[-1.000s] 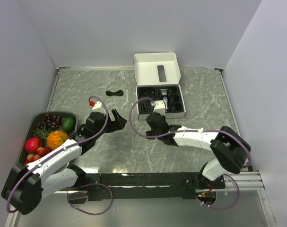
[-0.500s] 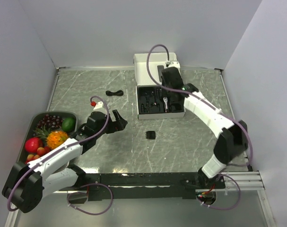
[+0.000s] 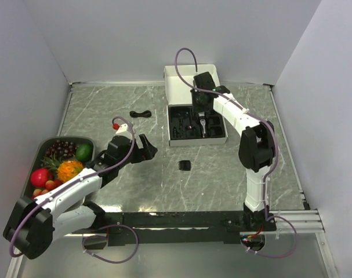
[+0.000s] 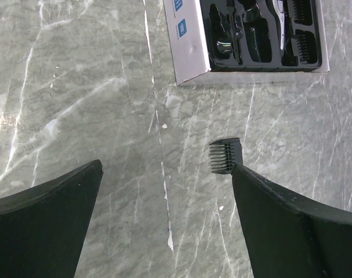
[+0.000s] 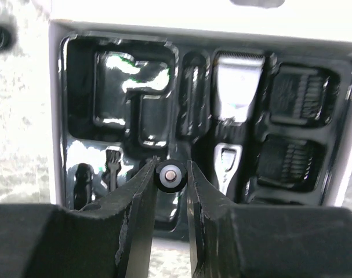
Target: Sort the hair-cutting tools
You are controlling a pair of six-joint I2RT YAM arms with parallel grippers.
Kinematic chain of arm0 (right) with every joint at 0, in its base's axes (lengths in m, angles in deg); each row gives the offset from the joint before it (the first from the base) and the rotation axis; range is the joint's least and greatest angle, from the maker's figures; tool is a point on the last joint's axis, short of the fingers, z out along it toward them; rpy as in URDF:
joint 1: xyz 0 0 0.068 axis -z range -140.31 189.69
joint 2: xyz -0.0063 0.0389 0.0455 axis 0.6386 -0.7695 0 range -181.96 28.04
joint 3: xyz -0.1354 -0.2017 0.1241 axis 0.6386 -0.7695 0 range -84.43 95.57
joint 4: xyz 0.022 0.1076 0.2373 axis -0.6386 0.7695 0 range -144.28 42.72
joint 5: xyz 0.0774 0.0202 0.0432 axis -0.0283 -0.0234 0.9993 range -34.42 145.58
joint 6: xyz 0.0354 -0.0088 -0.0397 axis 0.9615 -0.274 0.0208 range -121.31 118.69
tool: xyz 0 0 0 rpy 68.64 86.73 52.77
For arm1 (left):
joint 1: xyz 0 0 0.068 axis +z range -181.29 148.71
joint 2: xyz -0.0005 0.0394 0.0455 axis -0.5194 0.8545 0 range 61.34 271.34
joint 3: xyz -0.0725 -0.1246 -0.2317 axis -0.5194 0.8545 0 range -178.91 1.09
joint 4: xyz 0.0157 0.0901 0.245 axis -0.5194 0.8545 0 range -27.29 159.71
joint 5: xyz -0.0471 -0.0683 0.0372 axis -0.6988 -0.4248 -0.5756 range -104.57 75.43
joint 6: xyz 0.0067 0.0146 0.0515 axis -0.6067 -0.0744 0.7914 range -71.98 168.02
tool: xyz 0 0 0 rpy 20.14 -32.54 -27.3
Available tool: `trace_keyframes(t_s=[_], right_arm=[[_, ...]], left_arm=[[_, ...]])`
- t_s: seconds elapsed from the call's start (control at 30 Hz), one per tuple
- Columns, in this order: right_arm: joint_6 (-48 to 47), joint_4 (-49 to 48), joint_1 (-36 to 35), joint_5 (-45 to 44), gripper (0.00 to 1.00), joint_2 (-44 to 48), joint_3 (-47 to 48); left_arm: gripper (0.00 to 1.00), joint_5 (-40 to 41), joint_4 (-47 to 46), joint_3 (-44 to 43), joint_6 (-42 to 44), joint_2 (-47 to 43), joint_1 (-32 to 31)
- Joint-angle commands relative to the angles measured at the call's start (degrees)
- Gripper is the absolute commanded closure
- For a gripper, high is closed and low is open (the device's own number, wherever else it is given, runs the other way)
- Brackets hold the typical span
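Observation:
My right gripper is shut on the tiny black cylindrical piece, whose pale round end faces the camera. It hangs just above the black insert of the open white box. The silver-and-black clipper lies in its slot in that insert, with two comb guards to its right. In the top view the right gripper is over the back of the box. A loose black comb guard lies on the table, close to my open, empty left gripper's right finger. The coiled black cable lies left of the box.
A dark tray with colourful fruit sits at the left edge, beside the left arm. The box lid stands open against the back wall. White walls close in the marble table on three sides.
The right arm has swung from the middle of the table up to the box, still shut on the small piece. The loose comb guard now shows where it was. The left arm has barely moved.

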State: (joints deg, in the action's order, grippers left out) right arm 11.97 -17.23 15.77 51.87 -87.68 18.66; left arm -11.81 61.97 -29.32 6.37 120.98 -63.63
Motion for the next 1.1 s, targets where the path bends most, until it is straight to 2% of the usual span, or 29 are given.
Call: trace_keyframes(t_s=[0.0, 0.2, 1.07], right_arm=[[-1.76, 2.58, 1.77, 2.91, 1.0, -2.74, 8.08], [-2.38, 3.37, 2.3, 3.44, 1.0, -6.7, 11.52], [-3.0, 2.58, 3.53, 3.35, 1.0, -12.6, 12.4]], left_arm=[[0.01, -0.74, 0.12, -2.89, -0.45, 0.83, -0.27], [0.01, -0.83, 0.2, -3.69, -0.28, 1.8, -0.27], [0.01, -1.09, -1.73, -3.78, -0.98, 4.79, -0.36]])
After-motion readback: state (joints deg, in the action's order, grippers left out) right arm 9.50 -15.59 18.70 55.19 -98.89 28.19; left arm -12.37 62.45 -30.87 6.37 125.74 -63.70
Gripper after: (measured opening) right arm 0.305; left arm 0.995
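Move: Ahead of the right hand, which already pinches the small black bottle, lies its narrow empty slot in the box tray: about 5 cm farther out, 1 cm to the right and 8 cm below. The white-headed clipper lies roughly 1 cm ahead and 5 cm right, the comb guards 5 cm ahead and 10 cm right, and the big empty recess 5 cm ahead and 4 cm left. From the left hand the slot is some 22 cm ahead, 17 cm right and 7 cm down. Carrying the small black bottle in its closed fingers, the right hand first slides about 3 cm forward over the tray, almost level, then turns downward and sinks some 5 cm towards the narrow slot left of the clipper head, creeping slightly forward again at the end. The fingers tip down a few degrees and keep their grip. ##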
